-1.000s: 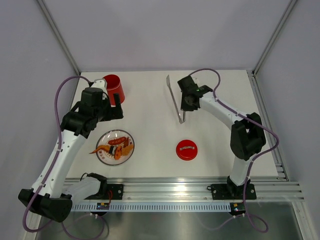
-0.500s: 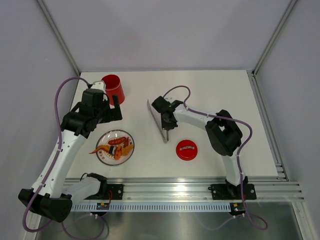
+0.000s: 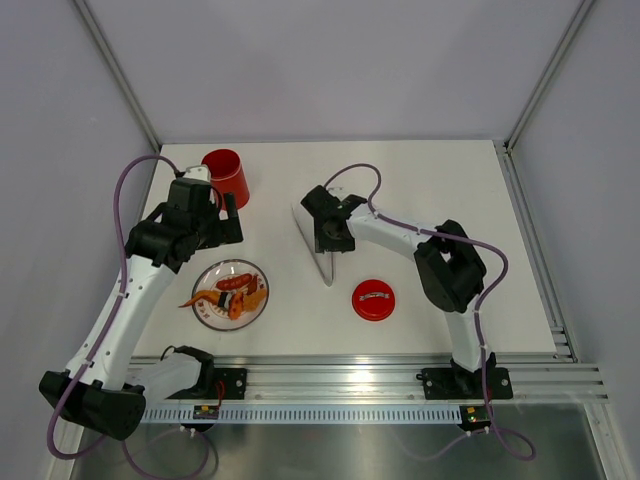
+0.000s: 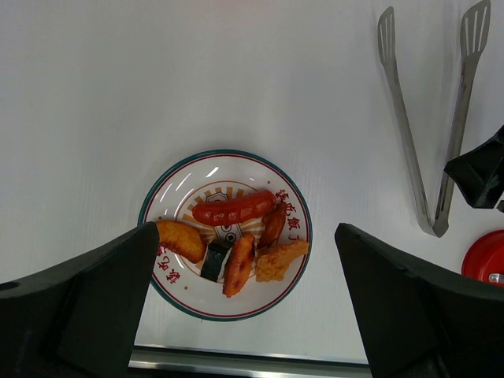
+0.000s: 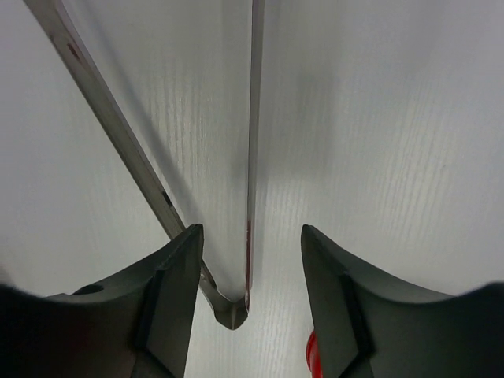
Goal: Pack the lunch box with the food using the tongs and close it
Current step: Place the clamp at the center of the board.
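The silver tongs lie on the table in a narrow V, joint toward the front. My right gripper is open around the joint end; the right finger stands clear of the arms and nothing is gripped. The food, sausages, orange pieces and a black-and-white roll, sits on the patterned plate. My left gripper hovers wide open above that plate. The red lunch box stands upright at the back left. Its red lid lies flat at front centre.
The tongs lie right of the plate, between it and the lid. A metal rail runs along the table's front edge. Grey walls close in the back and both sides.
My right arm carried the tongs from the back centre leftward toward the plate, set them on the table, and its jaws have opened off them. The left arm has barely moved.
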You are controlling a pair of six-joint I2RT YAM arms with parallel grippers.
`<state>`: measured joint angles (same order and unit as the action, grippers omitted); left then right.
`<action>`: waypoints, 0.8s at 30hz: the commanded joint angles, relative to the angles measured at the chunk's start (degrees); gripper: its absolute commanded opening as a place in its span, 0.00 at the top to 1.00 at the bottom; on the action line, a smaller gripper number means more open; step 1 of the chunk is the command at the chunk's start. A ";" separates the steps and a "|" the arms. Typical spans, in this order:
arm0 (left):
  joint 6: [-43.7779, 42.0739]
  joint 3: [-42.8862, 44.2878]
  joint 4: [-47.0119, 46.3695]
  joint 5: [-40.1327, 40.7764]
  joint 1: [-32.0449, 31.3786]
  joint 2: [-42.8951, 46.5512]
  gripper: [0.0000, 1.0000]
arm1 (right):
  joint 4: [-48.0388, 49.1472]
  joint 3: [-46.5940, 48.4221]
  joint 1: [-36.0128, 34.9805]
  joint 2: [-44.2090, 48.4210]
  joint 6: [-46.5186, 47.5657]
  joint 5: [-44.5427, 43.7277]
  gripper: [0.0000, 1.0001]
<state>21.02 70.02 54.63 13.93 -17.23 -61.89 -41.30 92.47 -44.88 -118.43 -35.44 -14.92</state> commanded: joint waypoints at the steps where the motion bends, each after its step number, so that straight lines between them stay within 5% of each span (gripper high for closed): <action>1: 0.34 1.17 0.74 2.41 0.01 0.28 0.01 | -1.77 3.33 -0.03 6.36 1.34 -4.33 0.39; 10: 1.92 0.82 1.62 5.49 0.01 -0.07 0.01 | -0.63 -0.18 2.43 16.21 3.89 -6.00 0.15; 24: 4.56 0.73 -0.92 -2.57 8.52 -0.42 0.01 | 1.13 -6.59 2.43 17.62 3.27 -2.57 0.13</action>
<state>24.34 70.02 56.93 16.03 -11.49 -62.48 -41.69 86.52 -42.30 -101.16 -32.58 -18.33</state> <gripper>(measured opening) 0.987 0.867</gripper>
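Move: The open clamp lies just under the right hand, its middle straight below by some 3 cm and about 3 cm to the left, level fore and aft. The red lid sits about 13 cm back and 9 cm to the right of that hand, the food plate about 12 cm back and 23 cm to its left, both on the board. From the left hand, the clamp is roughly 6 cm ahead, 18 cm to the right and 22 cm below. Upward, straight off the clamp it has already let go of, the right hand climbs about 12 cm while drifting some 4 cm right, then sinks back 3 cm; its half-open fingers spread nearly fully and tip a little forward, touching nothing. The left hand, empty and open above the plate, eases about 3 cm left, turning roughly 10 degrees counter-clockwise. ##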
